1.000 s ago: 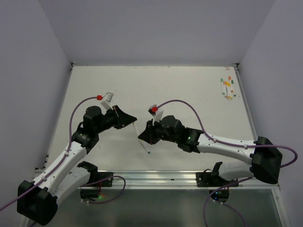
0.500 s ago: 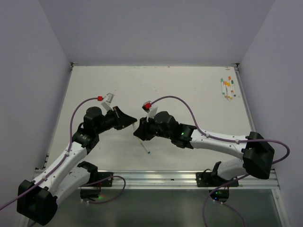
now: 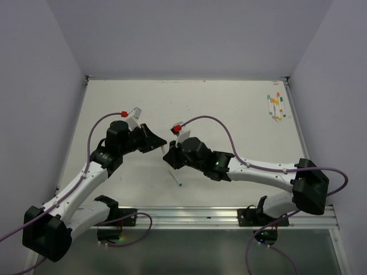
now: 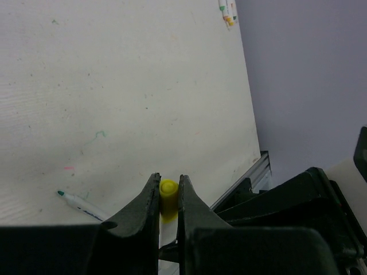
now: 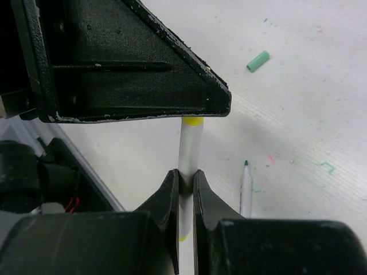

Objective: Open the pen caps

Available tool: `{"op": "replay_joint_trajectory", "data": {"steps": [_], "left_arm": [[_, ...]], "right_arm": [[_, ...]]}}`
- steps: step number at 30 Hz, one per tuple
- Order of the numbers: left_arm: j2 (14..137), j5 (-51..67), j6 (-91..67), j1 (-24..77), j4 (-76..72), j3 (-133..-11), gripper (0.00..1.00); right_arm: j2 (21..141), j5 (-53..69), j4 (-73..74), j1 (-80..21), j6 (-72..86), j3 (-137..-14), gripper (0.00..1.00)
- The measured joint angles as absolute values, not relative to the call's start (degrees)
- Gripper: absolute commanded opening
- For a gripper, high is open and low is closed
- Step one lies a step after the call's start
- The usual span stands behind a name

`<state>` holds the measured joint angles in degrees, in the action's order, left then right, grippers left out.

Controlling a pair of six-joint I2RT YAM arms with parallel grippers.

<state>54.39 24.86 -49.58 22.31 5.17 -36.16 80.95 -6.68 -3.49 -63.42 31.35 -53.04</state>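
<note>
A white-barrelled pen (image 5: 190, 150) with a yellow cap (image 4: 168, 192) is held between both grippers above the table. My left gripper (image 4: 168, 179) is shut on the yellow cap, which still sits on the barrel. My right gripper (image 5: 184, 173) is shut on the white barrel just below the cap (image 5: 193, 121). In the top view the two grippers meet tip to tip, left (image 3: 162, 141) above right (image 3: 167, 158), and a short stretch of the pen shows between them. An uncapped green pen (image 3: 177, 179) lies on the table beneath them, its loose green cap (image 5: 258, 61) some way off.
Several capped pens (image 3: 276, 106) lie in a row at the table's back right corner. Red plugs with purple cables (image 3: 178, 126) sit on both wrists. The metal rail (image 3: 189, 215) runs along the near edge. The green pen (image 4: 80, 201) lies on the near side of my left fingers.
My right gripper moved left to meet the left one, opened briefly and shut again on the pen barrel. The left arm shifted slightly back, still gripping the yellow cap.
</note>
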Motion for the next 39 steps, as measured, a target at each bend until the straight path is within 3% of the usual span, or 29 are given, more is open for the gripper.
{"op": "replay_joint_trajectory", "data": {"steps": [10,17,26,39], "left_arm": [[63.24,20.49,-48.93,23.20,11.29,-40.88,0.00],[67.22,14.44,-48.93,18.57,2.90,-42.61,0.00],[75.24,14.66,-45.74,19.29,-1.19,-44.95,0.00],[95.00,7.01,-36.21,21.15,6.02,-55.51,0.00]], "right_arm": [[86.02,-26.17,4.12,-71.11,30.59,-57.63,0.00],[84.75,-24.77,12.93,-78.41,31.59,-52.80,0.00],[80.71,-25.30,16.86,-72.16,31.33,-49.50,0.00],[86.35,-12.91,10.50,-61.01,26.39,-49.47,0.00]]}}
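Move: Both hands already hold the yellow pen, the left by its cap, the right by the barrel, the yellow cap some 6 cm ahead of the right hand, 2 cm higher and level sideways. On the table, 17 cm below the right hand, lie the green pen, about 4 cm ahead and 3 cm right, and the green cap, about 20 cm ahead and 7 cm left. From the left hand the green cap is roughly 14 cm ahead, 7 cm left and 19 cm down; the green pen 1 cm back, 3 cm right, equally low. Still pinching cap and barrel, the two hands sink a little together, then pull apart: the right back and down, the left forward. The left goes on forward beside the green cap, rising slightly before dropping, about 13 cm each way in all; the right swings right and then forward again, ending some 11 cm lower and 7 cm right, near the green pen. Both tip fingers down roughly 25 degrees, grips kept shut. ##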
